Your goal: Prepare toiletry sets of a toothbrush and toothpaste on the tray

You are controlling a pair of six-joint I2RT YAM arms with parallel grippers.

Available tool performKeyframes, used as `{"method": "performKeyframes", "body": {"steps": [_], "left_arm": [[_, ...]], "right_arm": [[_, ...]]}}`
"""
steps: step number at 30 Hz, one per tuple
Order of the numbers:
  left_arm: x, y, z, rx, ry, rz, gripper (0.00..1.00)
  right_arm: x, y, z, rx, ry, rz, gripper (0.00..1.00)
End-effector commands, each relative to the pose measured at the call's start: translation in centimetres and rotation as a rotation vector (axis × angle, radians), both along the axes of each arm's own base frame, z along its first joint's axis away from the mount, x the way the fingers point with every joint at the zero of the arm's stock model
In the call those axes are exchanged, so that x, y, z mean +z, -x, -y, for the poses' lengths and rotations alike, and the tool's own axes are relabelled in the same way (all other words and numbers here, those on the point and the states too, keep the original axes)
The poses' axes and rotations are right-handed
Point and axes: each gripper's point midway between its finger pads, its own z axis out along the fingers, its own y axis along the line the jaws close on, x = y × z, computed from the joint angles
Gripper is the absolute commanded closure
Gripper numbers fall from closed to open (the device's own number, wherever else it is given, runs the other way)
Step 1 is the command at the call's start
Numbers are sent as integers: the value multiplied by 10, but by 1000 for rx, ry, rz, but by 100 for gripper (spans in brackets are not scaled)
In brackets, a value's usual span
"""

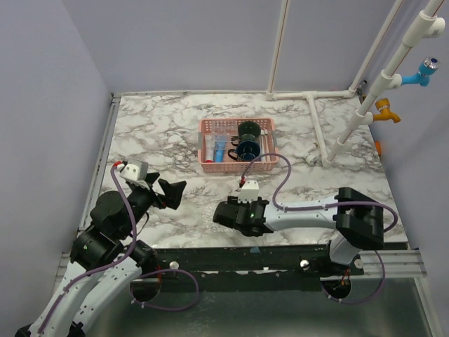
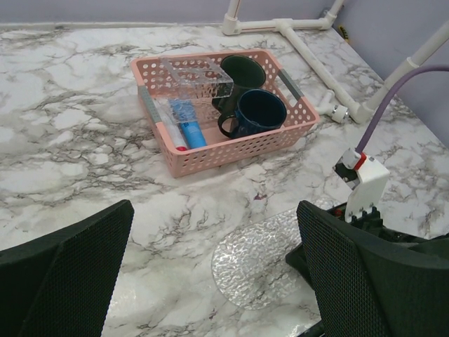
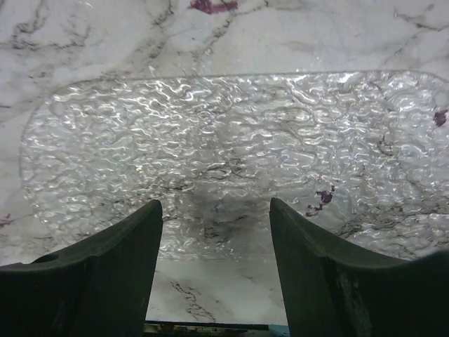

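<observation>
The clear, rippled tray (image 3: 224, 140) lies flat on the marble near the front edge, also seen in the left wrist view (image 2: 263, 256). My right gripper (image 3: 214, 203) is open and hangs low over the tray's near rim, holding nothing; from above it sits at front centre (image 1: 219, 214). My left gripper (image 2: 214, 208) is wide open and empty, left of the tray (image 1: 168, 188). The navy mug (image 2: 259, 112), the dark green mug (image 2: 242, 70) and a blue tube (image 2: 188, 125) lie in the pink basket (image 2: 231, 151). I cannot pick out the toothbrush among them.
A clear plastic box (image 2: 200, 78) rests in the basket's back half. White pipes (image 1: 319, 123) run across the back right of the table, with blue and orange taps (image 1: 423, 70) beyond. The right arm's white wrist block and purple cable (image 2: 361, 179) stand beside the tray.
</observation>
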Motion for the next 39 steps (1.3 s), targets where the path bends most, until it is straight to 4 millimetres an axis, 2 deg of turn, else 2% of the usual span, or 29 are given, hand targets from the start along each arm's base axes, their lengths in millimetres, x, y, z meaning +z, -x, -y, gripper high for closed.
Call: {"method": "performKeyframes", "body": {"steps": [1, 9, 17, 21, 28, 34, 39], "left_arm": [[-4, -1, 0, 4, -2, -18, 1], [-3, -2, -2, 18, -1, -18, 1], [-4, -2, -2, 20, 1, -18, 1], [-4, -3, -2, 20, -1, -19, 1], [-7, -3, 0, 11, -8, -31, 1], [-6, -3, 0, 14, -8, -27, 1], [-6, -3, -1, 14, -9, -25, 1]], "right_arm": [[35, -18, -1, 34, 30, 50, 34], [80, -60, -5, 86, 13, 121, 34], [152, -121, -6, 147, -5, 253, 34], [174, -147, -6, 196, -6, 300, 35], [187, -191, -1, 180, -21, 304, 35], [180, -229, 11, 160, -11, 259, 37], [169, -247, 0, 186, -38, 219, 39]]}}
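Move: The toiletry basket is some 26 cm ahead of the right hand and 1 cm to its right, its middle about 2 cm higher. Inside it, the blue cup is roughly 23 cm ahead and 4 cm right, the blue toothpaste 24 cm ahead and 5 cm left, the toothbrushes 26 cm ahead and 10 cm right. From the idle left hand, the basket is about 24 cm ahead, 16 cm right and 23 cm below. The right hand leaves the tray, swinging 24 cm forward and 18 cm up to above the basket, fingers open. ##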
